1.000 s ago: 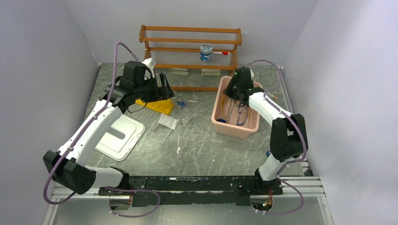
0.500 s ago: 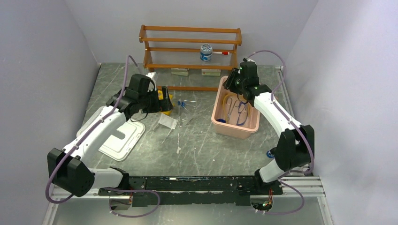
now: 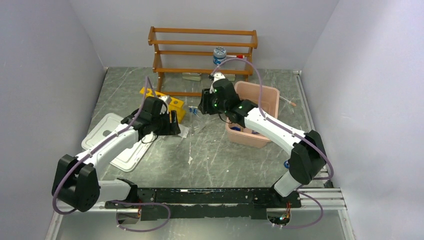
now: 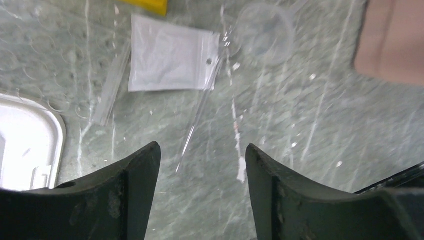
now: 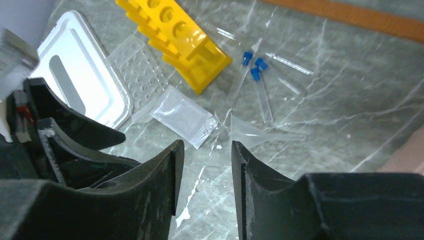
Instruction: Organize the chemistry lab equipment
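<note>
The yellow test-tube rack (image 3: 162,100) (image 5: 175,37) stands on the table before the wooden shelf. Three blue-capped tubes (image 5: 255,75) (image 3: 193,110) lie to its right. A clear funnel (image 5: 250,132) (image 4: 265,35), a small plastic bag (image 4: 172,60) (image 5: 182,117) and a thin glass rod (image 4: 200,120) lie nearer the front. My left gripper (image 3: 173,125) (image 4: 202,147) hovers open over bare table just short of the bag, holding nothing. My right gripper (image 3: 202,105) (image 5: 206,145) is open and empty above the table near the funnel and tubes.
A pink bin (image 3: 267,95) sits at the right, its contents mostly hidden by my right arm. The wooden shelf (image 3: 202,50) at the back carries a white-lidded jar (image 3: 219,54). A white lid (image 3: 117,140) (image 5: 80,75) and a clear well plate (image 5: 135,70) lie at the left.
My left gripper has drawn back from the yellow rack toward the front, leaving it standing. My right gripper rose out of the pink bin and swung left over the table's middle.
</note>
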Robot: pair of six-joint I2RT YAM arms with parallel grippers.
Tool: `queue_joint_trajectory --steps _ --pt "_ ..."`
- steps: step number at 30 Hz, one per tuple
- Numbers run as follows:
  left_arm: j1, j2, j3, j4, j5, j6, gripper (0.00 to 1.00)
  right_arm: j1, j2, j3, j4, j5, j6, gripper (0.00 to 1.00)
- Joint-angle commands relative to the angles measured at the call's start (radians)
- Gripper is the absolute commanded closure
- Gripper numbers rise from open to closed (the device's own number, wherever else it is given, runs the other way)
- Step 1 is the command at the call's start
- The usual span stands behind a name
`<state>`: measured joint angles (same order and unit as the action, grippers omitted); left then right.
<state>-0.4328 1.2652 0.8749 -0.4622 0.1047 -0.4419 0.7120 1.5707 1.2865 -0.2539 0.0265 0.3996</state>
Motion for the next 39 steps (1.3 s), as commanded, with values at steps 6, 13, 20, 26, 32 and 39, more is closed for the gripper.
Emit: queue_joint_trajectory --steps 6,13,20,26,32,39 --pt "-0.09 0.191 -0.033 0.124 0.008 0.175 0.46 0.01 0.004 -0.087 0.088 0.064 0.188 0.67" --pt "-0.123 0.334 0.013 0.122 -0.044 0.304 0.57 0.01 -0.023 -0.124 0.111 0.121 0.228 0.71" --pt "-0.139 0.391 0.029 0.112 -0.066 0.342 0.61 0.01 -0.04 -0.141 0.109 0.152 0.238 0.73" --pt "-0.19 0.469 0.072 0.04 -0.178 0.328 0.69 0.01 -0.07 -0.165 0.116 0.188 0.253 0.74" --pt "-0.199 0.448 0.072 0.043 -0.142 0.323 0.93 0.01 -0.123 -0.197 0.12 0.234 0.265 0.75" --pt "-0.2 0.328 0.14 -0.01 -0.043 0.325 0.95 0.009 -0.187 -0.248 0.187 0.17 0.235 0.74"
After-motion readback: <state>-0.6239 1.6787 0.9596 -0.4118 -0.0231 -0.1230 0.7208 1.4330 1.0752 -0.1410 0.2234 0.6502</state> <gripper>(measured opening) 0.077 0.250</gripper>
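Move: Out over the grey table, the left hand has the middle of the glass thistle tube about 1 cm ahead, 3 cm to its right and 11 cm below. Counted from that hand, the plastic bag under the tube lies some 4 cm ahead and 3 cm right, the clear funnel roughly 5 cm ahead and 11 cm right, and the yellow rack about 14 cm ahead and 4 cm left. From the right hand, the tube is around 5 cm back, 9 cm left and 20 cm down. Dropping about 10 cm to the table and edging 3 cm right, the left hand turns clockwise some 20 degrees and rolls its left side up, then shuts its half-open fingers on the thistle tube's stem behind the bulb and eases slightly back. The right hand dips about 3.5 cm, then rises again while drifting as far right towards the pink bin, its fingers closing partway on nothing. ##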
